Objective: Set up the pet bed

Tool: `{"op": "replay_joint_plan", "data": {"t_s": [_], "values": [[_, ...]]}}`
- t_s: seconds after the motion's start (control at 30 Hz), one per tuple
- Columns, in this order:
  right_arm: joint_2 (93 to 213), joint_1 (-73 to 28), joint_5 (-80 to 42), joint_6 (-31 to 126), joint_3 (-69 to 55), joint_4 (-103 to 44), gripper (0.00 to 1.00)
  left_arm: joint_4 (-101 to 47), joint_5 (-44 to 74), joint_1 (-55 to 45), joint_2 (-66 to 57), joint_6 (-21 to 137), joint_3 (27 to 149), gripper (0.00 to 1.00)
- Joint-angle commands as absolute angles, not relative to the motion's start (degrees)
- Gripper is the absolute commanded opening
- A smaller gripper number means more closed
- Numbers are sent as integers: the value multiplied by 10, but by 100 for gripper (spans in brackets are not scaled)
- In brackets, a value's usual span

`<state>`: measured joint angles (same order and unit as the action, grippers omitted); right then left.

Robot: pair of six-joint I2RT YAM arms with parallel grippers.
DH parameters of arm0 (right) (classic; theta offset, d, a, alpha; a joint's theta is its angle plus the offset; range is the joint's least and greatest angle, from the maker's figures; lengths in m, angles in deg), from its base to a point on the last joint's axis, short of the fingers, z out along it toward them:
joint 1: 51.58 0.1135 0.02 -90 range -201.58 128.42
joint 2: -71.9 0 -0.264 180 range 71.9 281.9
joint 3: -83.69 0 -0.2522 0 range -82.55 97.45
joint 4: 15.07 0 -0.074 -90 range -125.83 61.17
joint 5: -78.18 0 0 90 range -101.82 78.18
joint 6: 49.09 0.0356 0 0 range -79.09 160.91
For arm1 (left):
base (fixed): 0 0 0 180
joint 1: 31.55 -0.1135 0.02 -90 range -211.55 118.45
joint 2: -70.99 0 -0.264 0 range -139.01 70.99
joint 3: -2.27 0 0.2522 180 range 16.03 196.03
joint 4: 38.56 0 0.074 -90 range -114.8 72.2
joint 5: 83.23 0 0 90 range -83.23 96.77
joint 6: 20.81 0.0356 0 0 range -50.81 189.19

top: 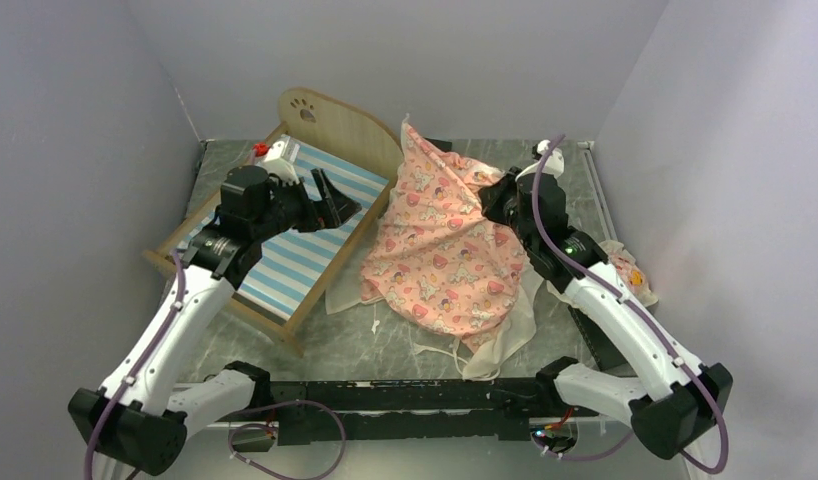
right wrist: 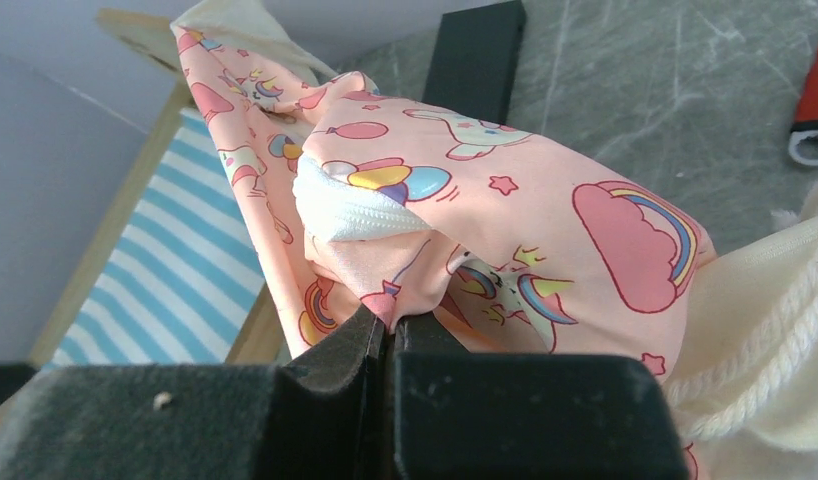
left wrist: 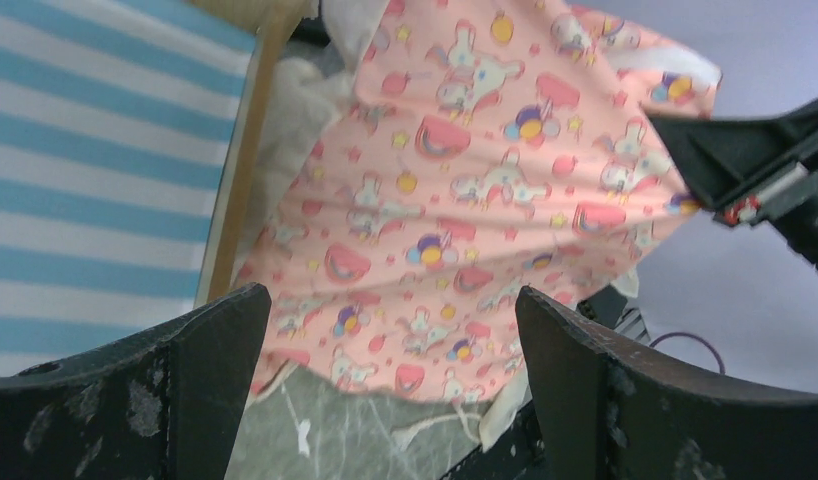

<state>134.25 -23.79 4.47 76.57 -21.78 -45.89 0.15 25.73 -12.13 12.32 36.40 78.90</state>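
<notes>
The pet bed [top: 337, 124] is a light-wood frame with a paw-print headboard and a bare blue-and-white striped base [left wrist: 95, 190], standing at the left. To its right the pink cartoon-print mattress [top: 445, 245] is lifted and draped, its lower edge trailing on the table. My right gripper [right wrist: 390, 325] is shut on a pinched fold of that mattress [right wrist: 545, 230] at its upper right side. My left gripper [left wrist: 393, 300] hovers over the bed's right rail, jaws wide open with nothing between them, facing the mattress [left wrist: 455, 200].
A small frilled pillow [top: 630, 272] lies by the right wall. A red-and-white part of my left arm's wrist shows near the bed's back left corner. Grey walls close in on three sides. Cream ruffle and cords [top: 485, 350] hang near the front rail.
</notes>
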Motion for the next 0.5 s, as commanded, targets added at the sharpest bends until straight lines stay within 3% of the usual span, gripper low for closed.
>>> {"op": "replay_joint_plan", "data": {"t_s": [0.0, 0.47], "values": [[1305, -216, 54, 786, -228, -427, 0, -128, 240, -104, 80, 332, 815, 100], [1266, -187, 2, 784, -230, -413, 0, -310, 239, -83, -127, 345, 913, 100]]}}
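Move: The raised far-left corner of the pink cover stands about 19 cm ahead of the open left gripper, 12 cm to its right and some 6 cm below it. The headboard lies about 22 cm ahead and straight in line, 20 cm lower; the black box is 27 cm ahead, 20 cm right and 28 cm lower. From the right gripper, already pinching the cover, that corner is about 15 cm ahead, 17 cm left and 6 cm lower. Bring the left gripper forward about 10 cm and some 6 cm to the right, staying roughly level over the bed's far end towards the cover's raised corner, jaws wide open and not yet closing. Keep the right gripper shut on the pink cover and ease it back about 3 cm, a little left and up, turning it slightly counter-clockwise. ##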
